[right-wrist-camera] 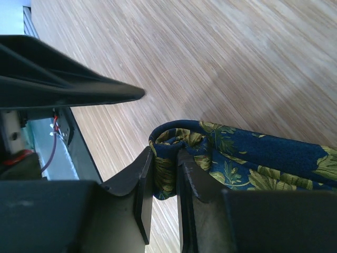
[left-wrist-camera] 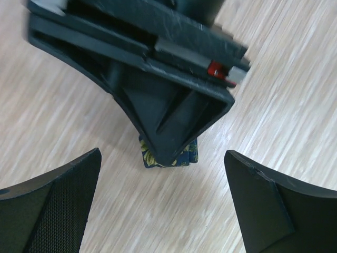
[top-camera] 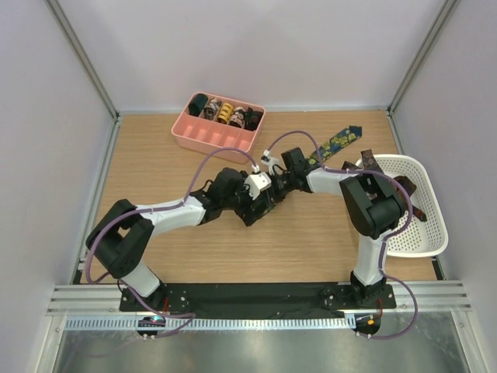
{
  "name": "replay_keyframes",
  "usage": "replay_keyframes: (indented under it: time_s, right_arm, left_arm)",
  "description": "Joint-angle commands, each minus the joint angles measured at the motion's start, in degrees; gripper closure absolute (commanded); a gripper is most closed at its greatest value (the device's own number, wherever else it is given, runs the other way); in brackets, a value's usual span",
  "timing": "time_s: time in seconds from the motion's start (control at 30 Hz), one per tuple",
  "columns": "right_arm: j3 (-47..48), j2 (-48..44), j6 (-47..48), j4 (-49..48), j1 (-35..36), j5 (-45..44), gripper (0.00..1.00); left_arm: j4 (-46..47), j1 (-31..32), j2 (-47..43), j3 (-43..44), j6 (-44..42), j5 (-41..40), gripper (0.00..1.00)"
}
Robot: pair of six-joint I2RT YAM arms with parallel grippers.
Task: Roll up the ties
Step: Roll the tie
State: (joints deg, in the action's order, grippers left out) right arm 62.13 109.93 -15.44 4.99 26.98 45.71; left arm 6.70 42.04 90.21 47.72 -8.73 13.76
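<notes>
A navy tie [right-wrist-camera: 253, 158] with yellow-green leaf print lies on the wooden table, its free pointed end stretching toward the back right [top-camera: 342, 141]. My right gripper [right-wrist-camera: 164, 174] is shut on the coiled end of this tie, with the fabric pinched between both fingers. In the left wrist view the same small coil [left-wrist-camera: 149, 158] peeks out under the right gripper's finger [left-wrist-camera: 163, 116]. My left gripper [left-wrist-camera: 163, 205] stands wide open just in front of that coil, with nothing between its fingers [left-wrist-camera: 58, 205]. Both grippers meet at mid-table [top-camera: 260, 200].
A pink tray [top-camera: 210, 138] at the back holds several rolled ties [top-camera: 225, 113]. A white basket [top-camera: 431, 233] at the right edge holds loose dark and brown ties [top-camera: 370, 162]. Grey walls enclose the table on three sides.
</notes>
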Motion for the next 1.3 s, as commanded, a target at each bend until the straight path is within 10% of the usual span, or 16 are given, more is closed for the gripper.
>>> replay_keyframes:
  time_s: [0.0,0.8,1.1,1.27]
  right_arm:
    - [-0.52,0.90,-1.26,-2.71,-1.05,2.36,0.99]
    - [-1.22,0.90,-1.96,-3.76,-3.60,4.29,0.99]
    - [-2.10,0.55,-3.72,-4.64,-4.57,4.47,0.99]
    - [-2.19,-0.33,-6.96,-6.21,-4.57,3.16,0.98]
  left_arm:
    - [-4.94,1.29,2.68,3.60,-5.42,-1.26,0.00]
    - [-9.16,3.05,15.87,14.41,-5.68,-6.20,0.12]
    - [-9.69,3.13,17.01,14.76,-6.30,-4.71,0.52]
    - [-12.32,3.13,16.40,15.29,-5.07,-5.59,0.57]
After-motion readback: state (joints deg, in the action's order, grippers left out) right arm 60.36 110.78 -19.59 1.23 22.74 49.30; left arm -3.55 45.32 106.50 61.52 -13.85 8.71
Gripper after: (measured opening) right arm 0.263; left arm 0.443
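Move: The rolled end of the tie, pinched in the right fingers, lies about 5 cm below the left hand, some 1 cm ahead and 2 cm to its right. From the right hand it sits right at the fingertips, about 1 cm below. From that hand the tie's flat far end is some 21 cm ahead, 25 cm to the right and 4 cm below. The pink box's middle is about 24 cm ahead of the left hand and 14 cm to its left. The left fingers close from wide open to under half, one pad on each side of the tie's roll, around the right fingertips that keep hold of it. To get there the left hand sinks about 5.5 cm, then eases slightly right and forward, its fingers tipping some 15 degrees steeper. The right hand carries the roll about 2 cm right and forward, shut throughout. ##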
